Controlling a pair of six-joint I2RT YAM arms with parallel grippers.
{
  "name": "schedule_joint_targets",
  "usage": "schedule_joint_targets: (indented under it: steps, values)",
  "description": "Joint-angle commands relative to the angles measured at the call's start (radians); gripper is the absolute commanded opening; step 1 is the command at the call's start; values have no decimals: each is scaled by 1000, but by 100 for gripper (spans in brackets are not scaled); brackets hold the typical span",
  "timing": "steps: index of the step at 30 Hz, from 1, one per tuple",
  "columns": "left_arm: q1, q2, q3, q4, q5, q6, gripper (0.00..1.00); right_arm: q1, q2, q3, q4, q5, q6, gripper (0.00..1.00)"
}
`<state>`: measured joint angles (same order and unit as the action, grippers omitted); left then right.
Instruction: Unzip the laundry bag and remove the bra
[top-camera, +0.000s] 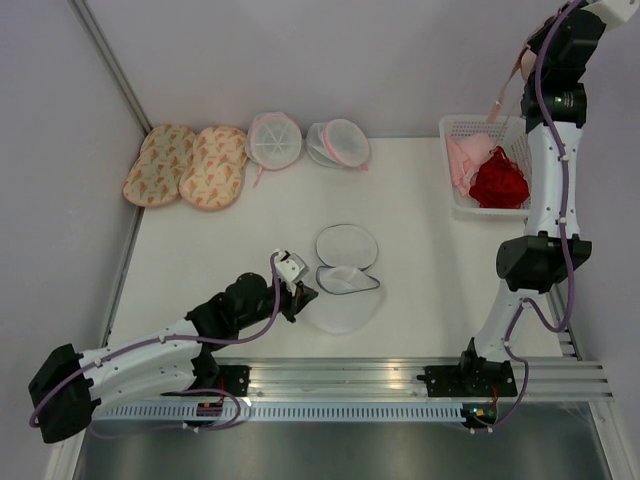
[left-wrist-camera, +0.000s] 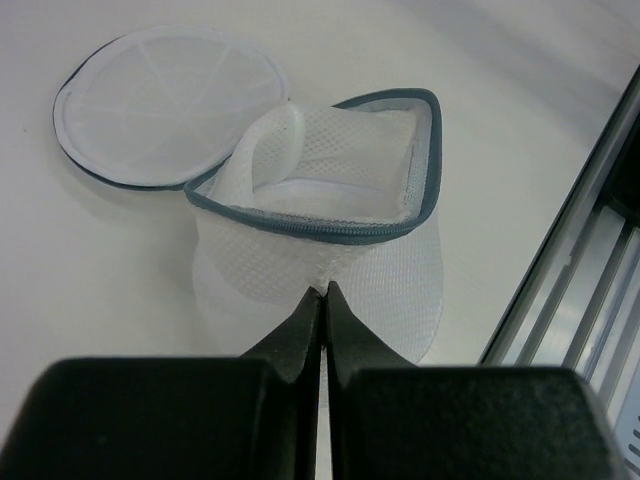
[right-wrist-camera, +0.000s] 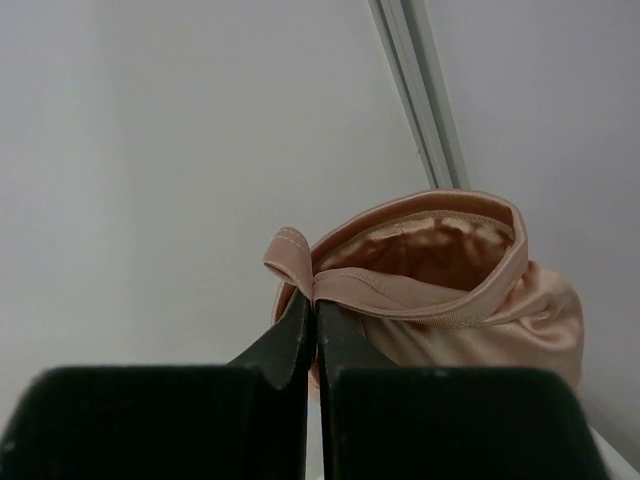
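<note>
The laundry bag (top-camera: 345, 300) lies near the table's front middle, unzipped, with its round lid (top-camera: 347, 246) flipped open behind it. In the left wrist view the bag (left-wrist-camera: 320, 240) gapes open with its dark grey zipper rim raised and no bra inside. My left gripper (top-camera: 305, 297) is shut on the bag's near mesh wall (left-wrist-camera: 322, 290). My right gripper (top-camera: 528, 55) is raised high at the far right, above the basket, shut on the beige-pink bra (right-wrist-camera: 450, 290) by its edge (right-wrist-camera: 316, 303). A strap of the bra (top-camera: 498, 102) hangs down.
A white basket (top-camera: 455, 135) at the far right holds a dark red lacy garment (top-camera: 498, 183) and a pale pink cloth (top-camera: 465, 160). Two pink-trimmed mesh pouches (top-camera: 273, 138) (top-camera: 340, 142) and two patterned pads (top-camera: 186, 165) lie along the back. A metal rail (top-camera: 400, 380) runs along the front.
</note>
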<state>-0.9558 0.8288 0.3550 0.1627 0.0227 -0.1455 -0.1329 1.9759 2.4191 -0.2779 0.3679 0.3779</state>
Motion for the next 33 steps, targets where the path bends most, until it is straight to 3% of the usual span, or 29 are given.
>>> schedule_joint_targets:
  steps: [1,10,17,21,22,26,33]
  values:
    - [-1,10,10,34,-18,-31,2,-19,37,-23,32,-52,13,1]
    - [-1,44,4,77,-4,-35,2,-22,61,-427,66,-43,62,0]
    - [-3,53,-2,100,2,-35,2,13,74,-580,43,11,79,1]
    - [-1,62,-7,126,2,-34,2,45,-4,-641,-6,-41,78,63]
    - [-3,67,-8,129,0,-34,2,58,-31,-659,-20,-40,75,69]
    - [-1,84,-11,147,6,-31,2,188,-240,-842,-38,38,33,84]
    - [-3,116,-7,92,-72,-6,2,504,-494,-1266,-55,101,137,86]
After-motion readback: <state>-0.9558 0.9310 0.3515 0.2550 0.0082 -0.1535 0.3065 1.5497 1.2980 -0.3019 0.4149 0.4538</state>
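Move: Below the raised right hand, which already holds the bra, lies the white basket it is taken to: its middle some 46 cm down, 2 cm back and 2 cm to the left. In it, some 47 cm beneath the hand, the red garment lies about 5 cm back and 1 cm left, the pink garment about 1 cm back and 8 cm left. From the left hand the basket is roughly 37 cm ahead, 44 cm to the right and 7 cm lower. Plunging some 35 cm towards the basket with a slight reach forward, the right hand tips its fingers down about 40 degrees, then opens wide and lets go of the bra. It then swings away left and back over the basket's left side, rising about 5 cm and turning counter-clockwise. The left hand keeps its pinch on the laundry bag. ##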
